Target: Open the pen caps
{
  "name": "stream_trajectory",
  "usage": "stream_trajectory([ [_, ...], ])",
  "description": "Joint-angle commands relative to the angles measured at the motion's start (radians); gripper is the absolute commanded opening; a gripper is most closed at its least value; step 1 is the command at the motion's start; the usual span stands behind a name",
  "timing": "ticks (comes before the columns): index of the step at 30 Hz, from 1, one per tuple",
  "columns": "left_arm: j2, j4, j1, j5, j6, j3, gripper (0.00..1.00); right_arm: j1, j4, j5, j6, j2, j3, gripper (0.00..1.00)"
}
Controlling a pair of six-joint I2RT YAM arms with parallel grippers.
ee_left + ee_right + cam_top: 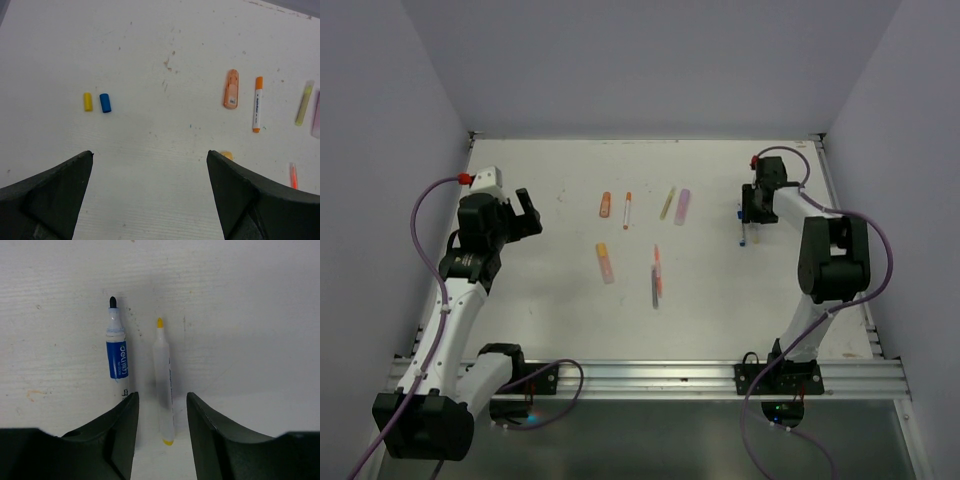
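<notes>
Two loose pen caps, one yellow (88,101) and one blue (105,103), lie side by side on the white table ahead of my left gripper (150,152). That gripper (527,213) is wide open and holds nothing. Under my right gripper (162,396) lie two uncapped pens: a blue-labelled marker (116,352) and a slim white marker with a yellow tip (164,380). The white marker rests on the table between the parted fingers, with a gap on each side. From above, my right gripper (747,218) hangs over these pens (744,238) at the right.
Mid-table lie capped pens: an orange highlighter (231,89), a white marker with an orange cap (257,104), a yellow-green pen (303,102), a lilac highlighter (682,206), a yellow-pink highlighter (606,263) and slim pens (657,275). Walls enclose the table's back and sides.
</notes>
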Motion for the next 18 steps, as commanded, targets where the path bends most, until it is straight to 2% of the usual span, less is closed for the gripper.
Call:
stream_trajectory([
  [1, 0.003, 0.045, -0.006, -0.005, 0.022, -0.005, 0.99, -0.001, -0.014, 0.013, 0.036, -0.123, 0.035, 0.49],
  [3, 0.006, 0.047, -0.006, 0.001, 0.022, -0.005, 0.99, 0.008, -0.02, 0.01, 0.061, -0.167, 0.049, 0.58],
  [5, 0.009, 0.048, -0.006, 0.004, 0.022, -0.006, 0.99, 0.025, -0.011, 0.005, 0.097, -0.207, 0.051, 0.62],
  [6, 0.011, 0.048, -0.006, 0.006, 0.021, -0.005, 0.99, 0.061, 0.006, 0.01, 0.11, -0.216, 0.051, 0.65],
  [7, 0.011, 0.048, -0.006, 0.006, 0.021, -0.006, 0.99, 0.086, 0.012, 0.022, 0.133, -0.221, 0.054, 0.73],
  [9, 0.017, 0.048, -0.006, 0.007, 0.019, -0.006, 1.0, 0.172, 0.018, 0.068, 0.159, -0.203, 0.081, 0.78],
  [10, 0.019, 0.048, -0.006, 0.007, 0.019, -0.006, 1.0, 0.201, 0.018, 0.125, 0.177, -0.187, 0.095, 0.85],
  [13, 0.022, 0.055, -0.006, 0.013, 0.019, -0.012, 1.0, 0.281, 0.02, 0.168, 0.274, -0.1, 0.159, 0.88],
  [18, 0.025, 0.056, -0.006, 0.003, 0.018, -0.014, 1.0, 0.358, 0.024, 0.202, 0.341, 0.029, 0.262, 0.84],
])
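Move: Some 20 cm to the right hand's left and 6 cm farther out lies the lavender pen, on the table about 2 cm lower than the fingers. The yellow-green pen is roughly 5 cm to the left of it and 1 cm farther out. Right under the right hand lies the uncapped yellow-tipped pen, with the uncapped blue marker 4 cm left and 1 cm ahead of the hand. From the left hand, the lavender pen is about 17 cm ahead, 40 cm right and 19 cm below. Rising clear of the yellow-tipped pen it has already released, the right hand climbs nearly straight up, then sweeps about 16 cm left over the blue marker towards the lavender pen, reaching slightly forward and beginning to sink at the end. The fingers spread from half open to nearly wide, empty, and tilt outward some 15 degrees. ##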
